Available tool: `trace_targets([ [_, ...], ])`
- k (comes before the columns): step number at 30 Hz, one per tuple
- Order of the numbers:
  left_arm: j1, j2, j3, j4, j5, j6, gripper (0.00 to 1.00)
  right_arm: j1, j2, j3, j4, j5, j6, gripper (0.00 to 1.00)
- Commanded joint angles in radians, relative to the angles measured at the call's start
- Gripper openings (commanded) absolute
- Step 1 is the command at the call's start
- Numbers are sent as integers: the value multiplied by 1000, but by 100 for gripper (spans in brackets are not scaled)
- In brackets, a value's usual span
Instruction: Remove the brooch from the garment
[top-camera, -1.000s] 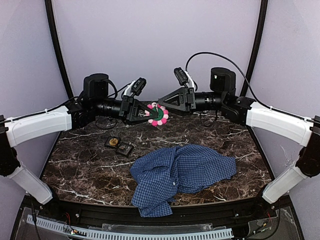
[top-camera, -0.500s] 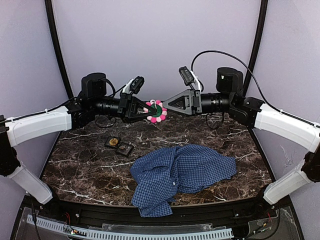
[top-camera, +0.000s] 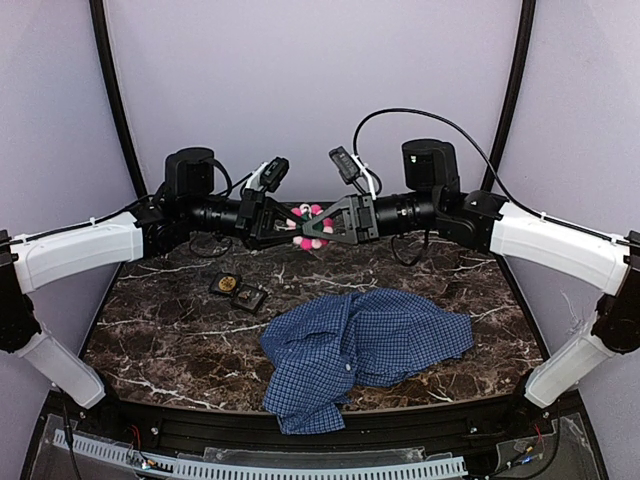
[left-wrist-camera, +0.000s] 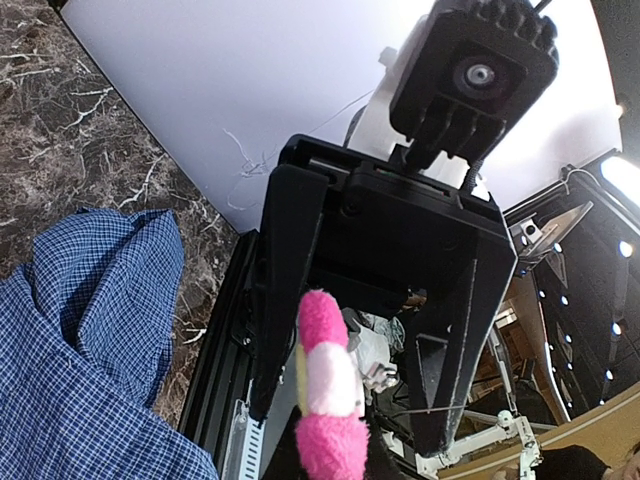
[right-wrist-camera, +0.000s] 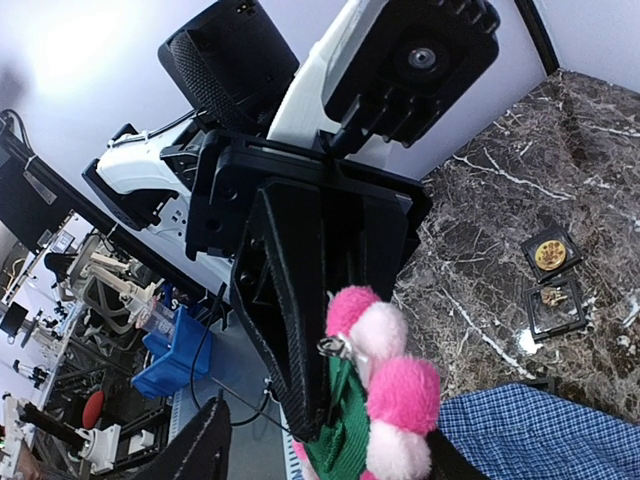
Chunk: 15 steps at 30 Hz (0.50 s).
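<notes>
The brooch (top-camera: 312, 226), a ring of pink and white pompoms round a green centre, hangs in the air above the back of the table. My left gripper (top-camera: 298, 225) is shut on it; its ribbed fingers (right-wrist-camera: 290, 330) clamp the green centre beside the metal pin. From the right, my right gripper (top-camera: 308, 236) reaches in with open jaws. Its fingers (left-wrist-camera: 285, 300) straddle the brooch (left-wrist-camera: 328, 390) with a gap on the far side. The garment (top-camera: 370, 345), a blue checked shirt, lies crumpled on the table near the front, apart from the brooch.
A small black tray (top-camera: 238, 290) with gold pieces sits on the dark marble table (top-camera: 170, 330) left of the shirt. Both arms stretch across the back of the table and meet at its middle. Curved black frame posts stand at either side.
My right gripper has advanced leftward, so its fingers now reach around the brooch. The left gripper, the brooch and the shirt have stayed put.
</notes>
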Motion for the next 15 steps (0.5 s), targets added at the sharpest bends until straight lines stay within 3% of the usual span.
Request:
trace_targets([
  [1,2,-7,19,-34,6,32,1,9,20,32,8,15,-3,47],
  [7,2,-6,28,-72,3,62,1,9,28,29,27,10,17,31],
  [15,2,-4,59,-177,4,148,1,8,52,33,27,-23,38,22],
])
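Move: The left hand already pinches the brooch, whose middle lies about 2 cm to its right, level with it. For the open right hand, the brooch's middle is about 1 cm to the left, between the fingers. The garment lies about 30 cm below that hand, 7 cm back and 8 cm to its right; the medal cases are at the same depth, roughly 10 cm ahead and 17 cm to its left. Right fingers close by about half around the brooch's clasp side, sinking some 1 cm; left keeps its pinch. ##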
